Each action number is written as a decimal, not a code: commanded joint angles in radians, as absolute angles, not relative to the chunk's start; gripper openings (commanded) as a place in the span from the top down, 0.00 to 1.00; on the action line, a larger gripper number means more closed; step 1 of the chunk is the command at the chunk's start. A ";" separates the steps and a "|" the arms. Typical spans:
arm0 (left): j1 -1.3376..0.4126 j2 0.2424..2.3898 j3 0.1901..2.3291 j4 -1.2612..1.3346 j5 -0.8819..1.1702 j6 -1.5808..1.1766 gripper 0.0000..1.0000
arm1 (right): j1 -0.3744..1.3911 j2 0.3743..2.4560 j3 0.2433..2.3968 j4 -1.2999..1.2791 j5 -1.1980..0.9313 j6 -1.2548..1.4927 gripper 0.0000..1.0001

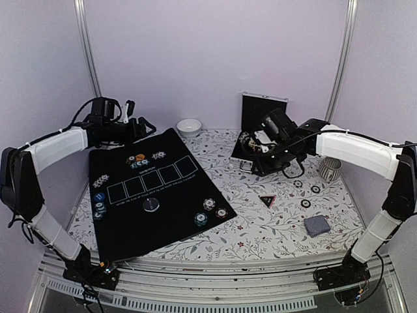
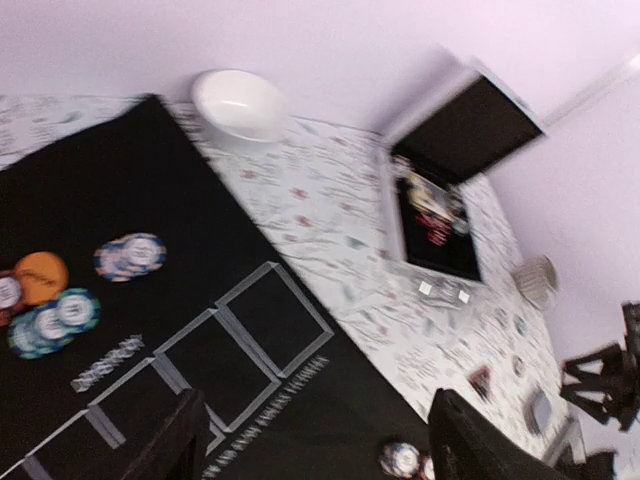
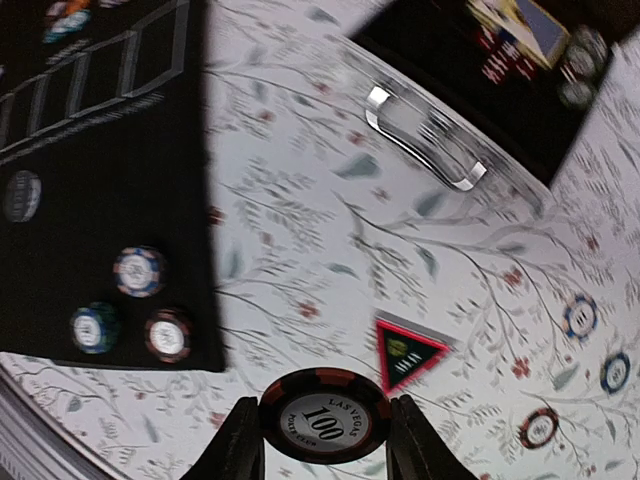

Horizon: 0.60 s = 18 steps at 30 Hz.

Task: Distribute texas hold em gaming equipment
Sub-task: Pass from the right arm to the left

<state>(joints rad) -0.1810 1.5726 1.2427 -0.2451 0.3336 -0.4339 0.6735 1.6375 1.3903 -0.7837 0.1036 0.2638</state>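
My right gripper is shut on a black-red poker chip marked 100, held above the floral cloth. In the top view this gripper hangs by the open case. The black-red triangular marker lies just beyond the held chip. My left gripper stands open with nothing between its fingers, over the far left of the black mat. Poker chips lie at the mat's far end, more chips at its left and others near its right corner. The grey button rests mid-mat. Playing cards lie near right.
A small white bowl stands behind the mat. Loose chips lie on the cloth right of the marker. A white ribbed cup sits under the right forearm. The case's metal handle faces the mat.
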 commanded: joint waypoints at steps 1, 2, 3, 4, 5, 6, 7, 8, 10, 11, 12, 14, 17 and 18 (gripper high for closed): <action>-0.300 1.547 1.161 -0.128 0.748 -0.496 0.25 | 0.874 1.676 1.508 -0.673 0.138 0.150 0.96; -0.321 1.550 1.137 -0.105 0.811 -0.521 0.27 | 0.917 1.691 1.528 -0.647 0.145 0.123 0.96; -0.339 1.552 1.111 -0.079 0.872 -0.548 0.29 | 0.954 1.710 1.546 -0.626 0.155 0.090 0.96; -0.357 1.551 1.087 -0.053 0.916 -0.574 0.33 | 0.987 1.727 1.561 -0.609 0.165 0.066 0.96; -0.377 1.547 1.066 -0.034 0.944 -0.593 0.35 | 1.017 1.748 1.577 -0.597 0.176 0.031 0.96; -0.406 1.542 1.051 -0.019 0.969 -0.603 0.36 | 1.040 1.767 1.589 -0.586 0.187 0.007 0.96; -0.426 1.536 1.042 -0.017 0.992 -0.600 0.36 | 1.062 1.785 1.602 -0.576 0.194 -0.024 0.96; -0.442 1.528 1.035 -0.013 1.010 -0.601 0.35 | 1.081 1.804 1.615 -0.569 0.201 -0.055 0.96; -0.469 1.507 1.014 0.013 1.022 -0.608 0.33 | 1.109 1.832 1.637 -0.553 0.216 -0.083 0.96; -0.482 1.502 1.001 0.026 1.026 -0.610 0.32 | 1.119 1.843 1.645 -0.540 0.218 -0.095 0.96; -0.493 1.503 0.990 0.029 1.035 -0.609 0.32 | 1.127 1.849 1.650 -0.526 0.216 -0.097 0.96; -0.501 1.511 0.970 0.011 1.047 -0.614 0.36 | 1.143 1.860 1.660 -0.502 0.205 -0.098 0.96; -0.504 1.524 0.956 -0.024 1.037 -0.609 0.47 | 1.157 1.879 1.682 -0.490 0.228 -0.099 0.96; -0.508 1.526 0.952 -0.024 1.035 -0.608 0.49 | 1.157 1.884 1.689 -0.487 0.230 -0.092 0.96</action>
<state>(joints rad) -0.4965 1.5295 0.9771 -0.0223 1.0027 -0.6041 1.1461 1.8694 1.6287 -0.5510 0.1928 -0.0696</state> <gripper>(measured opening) 0.542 0.377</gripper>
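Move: The right hand already holds the red chips, about 16 cm above the table; the left gripper they are being taken to is some 44 cm to its left, 14 cm farther out and 6 cm higher. The triangle lies nearly under the right hand, about 2 cm back and 2 cm right, and the chip case is 22 cm ahead, 4 cm left. From the left hand the held red chips are 44 cm right, 14 cm back, 6 cm lower. The hands converge: right carries its red chips 20 cm left and back; left, narrowing, sweeps 25 cm back-right. ##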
